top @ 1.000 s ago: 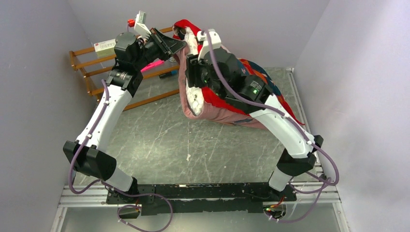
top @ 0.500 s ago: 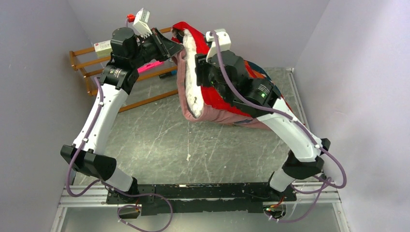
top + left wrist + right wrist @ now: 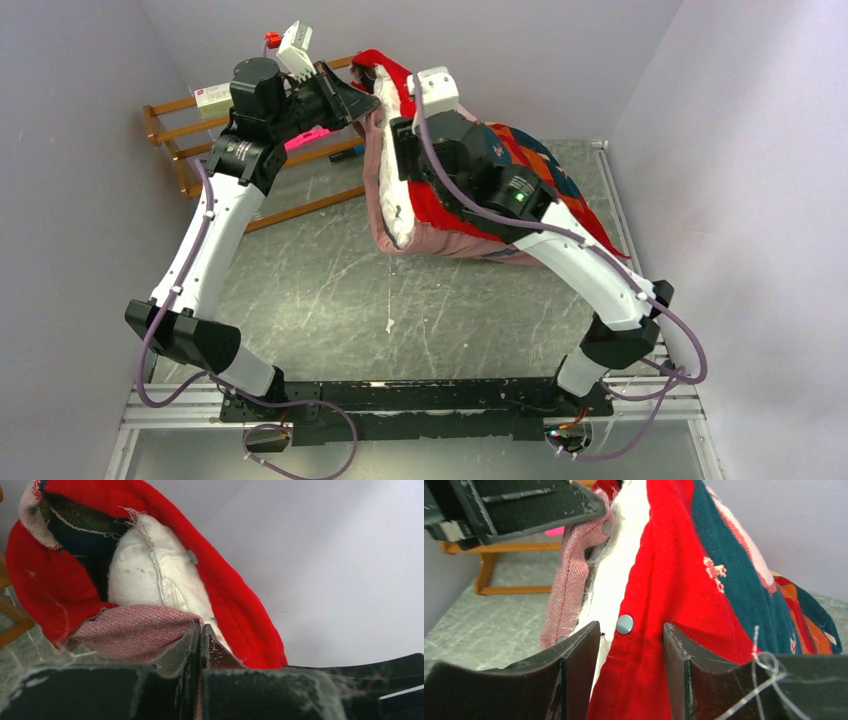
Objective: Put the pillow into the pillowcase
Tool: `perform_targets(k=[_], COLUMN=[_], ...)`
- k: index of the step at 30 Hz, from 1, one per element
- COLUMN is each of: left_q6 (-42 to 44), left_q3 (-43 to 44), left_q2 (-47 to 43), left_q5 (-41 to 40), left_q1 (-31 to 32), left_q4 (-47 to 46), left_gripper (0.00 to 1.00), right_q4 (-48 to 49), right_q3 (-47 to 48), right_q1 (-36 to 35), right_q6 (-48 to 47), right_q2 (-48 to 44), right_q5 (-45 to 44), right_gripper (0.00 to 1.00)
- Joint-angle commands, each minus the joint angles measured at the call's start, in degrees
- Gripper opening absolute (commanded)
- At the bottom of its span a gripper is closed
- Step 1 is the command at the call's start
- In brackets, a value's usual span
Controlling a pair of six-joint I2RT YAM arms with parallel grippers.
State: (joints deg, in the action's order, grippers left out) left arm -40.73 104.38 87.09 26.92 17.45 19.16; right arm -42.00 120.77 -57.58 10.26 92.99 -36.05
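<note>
The red pillowcase point(image 3: 520, 150) stands lifted at the back of the table with its mouth facing left. The white pillow point(image 3: 400, 205) fills it, and its end shows in the mouth. My left gripper point(image 3: 372, 100) is shut on the pale pink reverse edge point(image 3: 135, 630) of the mouth, fingertips together point(image 3: 200, 630), with the pillow point(image 3: 145, 570) just beyond. My right gripper point(image 3: 631, 630) is closing around the case's red hem point(image 3: 674, 570) near a snap button point(image 3: 625, 624). Its left finger lies against the pillow's edge point(image 3: 624, 555).
A wooden rack point(image 3: 190, 150) leans at the back left, with a pink object point(image 3: 318, 135) beside it. Grey walls close in on the left, back and right. A metal rail point(image 3: 610, 190) runs along the table's right edge.
My right arm has stayed about where it was at the mouth of the case. The left gripper has barely moved, still holding the pink edge, and the mouth stands more upright.
</note>
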Motion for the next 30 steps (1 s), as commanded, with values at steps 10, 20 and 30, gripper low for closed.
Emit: perform_targets(k=[10, 20, 30], left_q6=[10.6, 4.1, -1.7], left_q3=[13.6, 6.0, -1.4], left_q2=[0.3, -1.7, -4.2], left_q5=[-10.4, -0.8, 7.4], left_q1=[-4.5, -11.9, -12.0], left_q4=[9.2, 3.3, -5.6], left_gripper=[0.05, 0.05, 0.05], right_q4=[16.1, 35.8, 23.7], right_q3=[0.4, -14.1, -10.7], right_q1=[1.6, 2.6, 3.8], right_q6=[-14.0, -18.8, -7.4], right_q2=[-5.0, -16.8, -14.7], right_q5=[-16.3, -7.8, 4.5], right_gripper=[0.0, 0.0, 0.0])
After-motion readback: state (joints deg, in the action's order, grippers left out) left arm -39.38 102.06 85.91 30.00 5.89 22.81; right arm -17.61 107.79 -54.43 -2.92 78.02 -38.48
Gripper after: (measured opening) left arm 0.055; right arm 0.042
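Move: The red rim of the pillowcase mouth, by a snap button, runs between the right hand's open fingers, its near fold about 3 cm ahead and 3 cm below. From that hand the pillow's white end shows about 3 cm to the left, level ahead and some 7 cm lower; the pink rim is about 8 cm farther ahead and 4 cm to the left, 2 cm up. The left hand already holds that pink rim, with the red rim about 5 cm back, 5 cm to its right and 5 cm below. Forward and down about 3 cm, the right hand shuts its open fingers on the red rim, then hauls it up some 14 cm and about 8 cm to the right, tipping its fingers upward some 20 degrees, before easing slightly back left and down. Meanwhile the left hand keeps its pinch on the pink rim and pulls it left and a little forward, away from the right hand, then sinks a few centimetres. ##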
